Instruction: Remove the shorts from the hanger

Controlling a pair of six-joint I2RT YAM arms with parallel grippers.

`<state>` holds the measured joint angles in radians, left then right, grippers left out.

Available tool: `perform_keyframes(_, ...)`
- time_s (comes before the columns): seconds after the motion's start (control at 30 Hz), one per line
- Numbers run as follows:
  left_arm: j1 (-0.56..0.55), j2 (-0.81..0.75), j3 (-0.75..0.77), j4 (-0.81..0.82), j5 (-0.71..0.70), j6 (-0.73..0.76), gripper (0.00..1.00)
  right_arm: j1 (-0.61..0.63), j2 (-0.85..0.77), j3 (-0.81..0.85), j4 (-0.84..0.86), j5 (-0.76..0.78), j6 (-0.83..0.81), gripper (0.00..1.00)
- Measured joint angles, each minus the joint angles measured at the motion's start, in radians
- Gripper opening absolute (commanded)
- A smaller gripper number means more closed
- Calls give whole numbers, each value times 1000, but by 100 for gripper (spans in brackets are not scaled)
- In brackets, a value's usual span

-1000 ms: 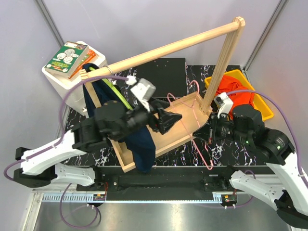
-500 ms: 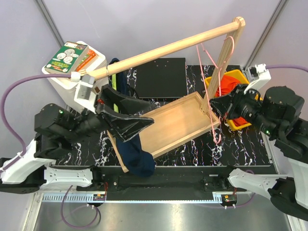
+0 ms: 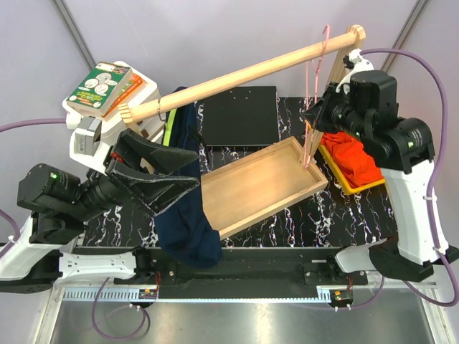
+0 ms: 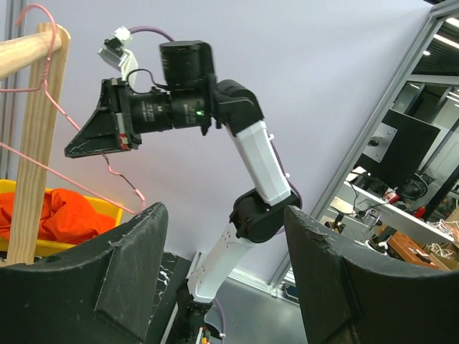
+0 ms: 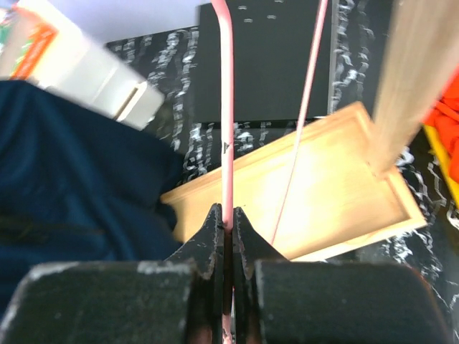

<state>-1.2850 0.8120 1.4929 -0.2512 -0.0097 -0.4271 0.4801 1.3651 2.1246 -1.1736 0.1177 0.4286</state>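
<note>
The dark navy shorts [image 3: 188, 222] with a yellow-green waistband strip [image 3: 170, 131] hang from the left end of the wooden rail [image 3: 244, 72] and drape over the tray's left end. My left gripper [image 3: 188, 170] is open and empty just left of them. In the left wrist view its fingers [image 4: 129, 265] stand wide apart. My right gripper [image 3: 315, 113] is shut on an empty pink wire hanger [image 3: 313, 79], whose hook sits over the rail's right end. The right wrist view shows the wire [image 5: 226, 129] pinched between the jaws. The orange shorts [image 3: 353, 158] lie in the yellow bin [image 3: 369, 185].
A wooden tray [image 3: 265, 183] lies under the rail, whose upright post [image 3: 331, 93] stands at the tray's right corner. A black mat [image 3: 240, 115] lies behind. A white box with books [image 3: 104, 86] stands at the back left.
My right arm has lifted the pink hanger from above the tray up to the rail's right end. My left gripper has drawn back to the left, away from the tray, and stays open.
</note>
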Motion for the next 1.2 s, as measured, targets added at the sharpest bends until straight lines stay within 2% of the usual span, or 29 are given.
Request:
perform_keyframes(0.17,0,-36,-18,-10,-24,2,69,-87,-5,-41,4,-71,-3,0)
perform_keyframes(0.33,0,-75,-20,-56,-96,16,67,-225,-45,-134,30,-187,-4,0)
perform_keyframes(0.4,0,-86,-20,-79,-129,23,66,-256,-51,-162,54,-208,-5,6)
perform_keyframes(0.43,0,-92,-20,-94,-148,28,66,-266,-56,-179,69,-217,-6,16)
perform_keyframes(0.47,0,-98,-20,-110,-165,33,66,-272,-61,-192,84,-226,-7,36)
perform_keyframes(0.57,0,-111,-20,-157,-221,47,66,-281,-72,-217,84,-244,-10,67)
perform_keyframes(0.6,0,-116,-20,-174,-241,53,66,-283,-74,-222,75,-246,-14,84)
perform_keyframes(0.7,0,-130,-20,-219,-293,64,66,-284,-74,-226,53,-248,-24,100)
perform_keyframes(0.9,0,-168,-24,-277,-363,68,65,-285,-93,-170,-68,-158,-61,100)
perform_keyframes(1.07,0,-184,-42,-291,-404,68,65,-285,-99,-14,-153,-26,-113,100)
perform_keyframes(1.2,0,-184,-61,-311,-433,68,65,-269,-98,92,-161,8,-145,100)
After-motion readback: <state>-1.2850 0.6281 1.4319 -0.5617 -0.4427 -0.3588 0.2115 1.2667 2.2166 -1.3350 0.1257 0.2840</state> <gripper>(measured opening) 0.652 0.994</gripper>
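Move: The pink hanger still in the right hand goes to the wooden bar by its right post: that spot is about 12 cm ahead, 6 right and 13 above. The post's middle stands 12 ahead, 7 right, 8 below; the yellow bin 15 ahead, 21 right, 28 below. From the left hand the blue shorts hang about 9 cm ahead, 5 left and 15 below, with the left post 10 ahead, 14 left, 18 below. Right and down by about 5 cm the right hand takes the pink hanger onto the bar, opens wide to let go, then draws farther right and back and climbs some 7 cm clear. Meanwhile the left hand, staying open, moves left, then forward and down towards the blue shorts' green hanger, turning about 25 degrees counter-clockwise. ##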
